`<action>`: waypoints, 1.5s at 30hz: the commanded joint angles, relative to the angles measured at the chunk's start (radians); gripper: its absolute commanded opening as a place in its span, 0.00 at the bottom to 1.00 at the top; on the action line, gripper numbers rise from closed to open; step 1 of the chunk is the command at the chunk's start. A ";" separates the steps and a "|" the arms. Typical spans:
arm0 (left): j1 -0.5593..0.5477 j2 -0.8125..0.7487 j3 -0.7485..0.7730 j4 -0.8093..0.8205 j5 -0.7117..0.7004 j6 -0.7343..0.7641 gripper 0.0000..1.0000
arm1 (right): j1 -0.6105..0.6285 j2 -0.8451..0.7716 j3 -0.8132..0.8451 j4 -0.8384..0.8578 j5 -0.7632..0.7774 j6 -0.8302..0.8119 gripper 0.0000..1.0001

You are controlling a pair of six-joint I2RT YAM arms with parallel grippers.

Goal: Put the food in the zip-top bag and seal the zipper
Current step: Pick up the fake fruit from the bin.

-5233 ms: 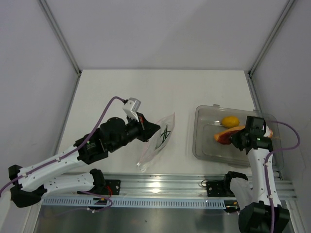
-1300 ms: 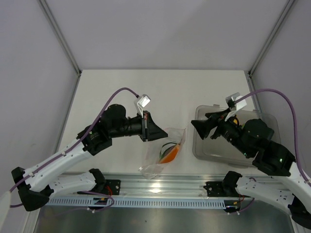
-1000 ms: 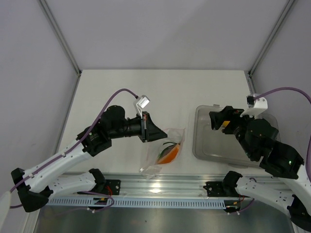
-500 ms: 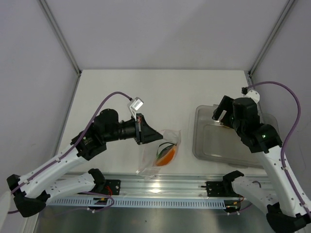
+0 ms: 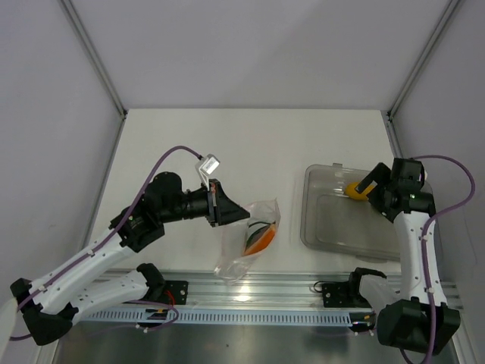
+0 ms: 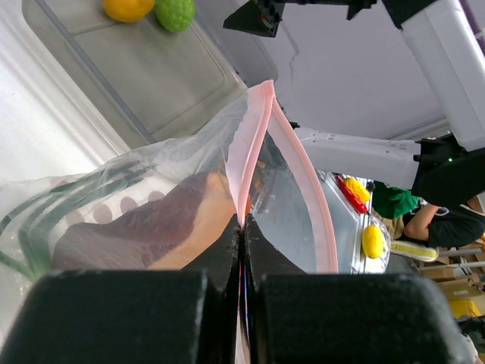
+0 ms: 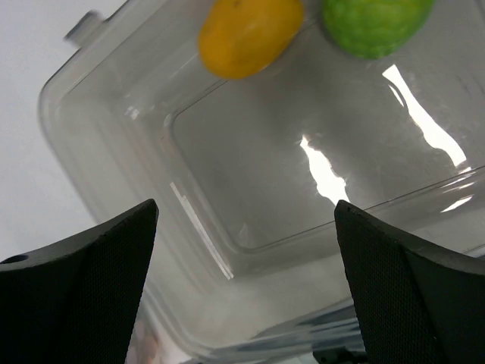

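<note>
The clear zip-top bag point(image 5: 254, 235) lies at the table's front centre with the reddish-brown slice point(image 5: 261, 241) inside; the slice also shows in the left wrist view point(image 6: 148, 227). My left gripper point(image 5: 241, 214) is shut on the bag's pink zipper strip point(image 6: 246, 144) and holds the mouth up. My right gripper point(image 5: 365, 187) is open and empty over the clear tray point(image 5: 318, 220). The yellow-orange fruit point(image 7: 248, 32) and the green fruit point(image 7: 375, 21) lie at the tray's far end, ahead of the open fingers point(image 7: 83, 280).
The rigid clear tray point(image 7: 227, 250) stands at the right, near the right wall. A metal rail point(image 5: 250, 292) runs along the table's front edge. White walls close in the table at back and sides.
The slice went from the tray into the bag. My right arm has swung back over the tray, gripper open and empty. My left gripper has lowered slightly, still holding the bag.
</note>
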 commanded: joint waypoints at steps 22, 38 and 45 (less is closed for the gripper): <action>0.017 0.070 -0.081 0.238 0.184 -0.036 0.01 | -0.340 0.199 -0.141 0.328 0.055 0.105 0.99; 0.017 0.159 -0.041 0.298 0.233 -0.047 0.01 | -0.340 0.406 -0.146 0.523 0.071 0.072 0.99; 0.017 0.164 -0.037 0.292 0.238 -0.047 0.00 | -0.340 0.486 -0.140 0.583 0.057 0.065 0.99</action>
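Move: The green fruit lies about 13 cm to the right of the open right hand, roughly 6 cm ahead and some 16 cm below. At about the same depth, the orange fruit sits some 11 cm ahead of this hand and 4 cm to its right, and the bin's middle about 1 cm ahead and 7 cm right. From the left hand, which holds the bag, the green fruit is some 48 cm right, 17 cm ahead and 28 cm below. Still pinching the bag's zipper rim, the left hand drifts some 4 cm right and a little down, turning about 10 degrees clockwise. The wide-open right hand swings right and down over the bin, first drawing slightly back, then reaching forward: about 13 cm right and 12 cm down in all, turning some 25 degrees clockwise, until its fingers come close over the green fruit. ##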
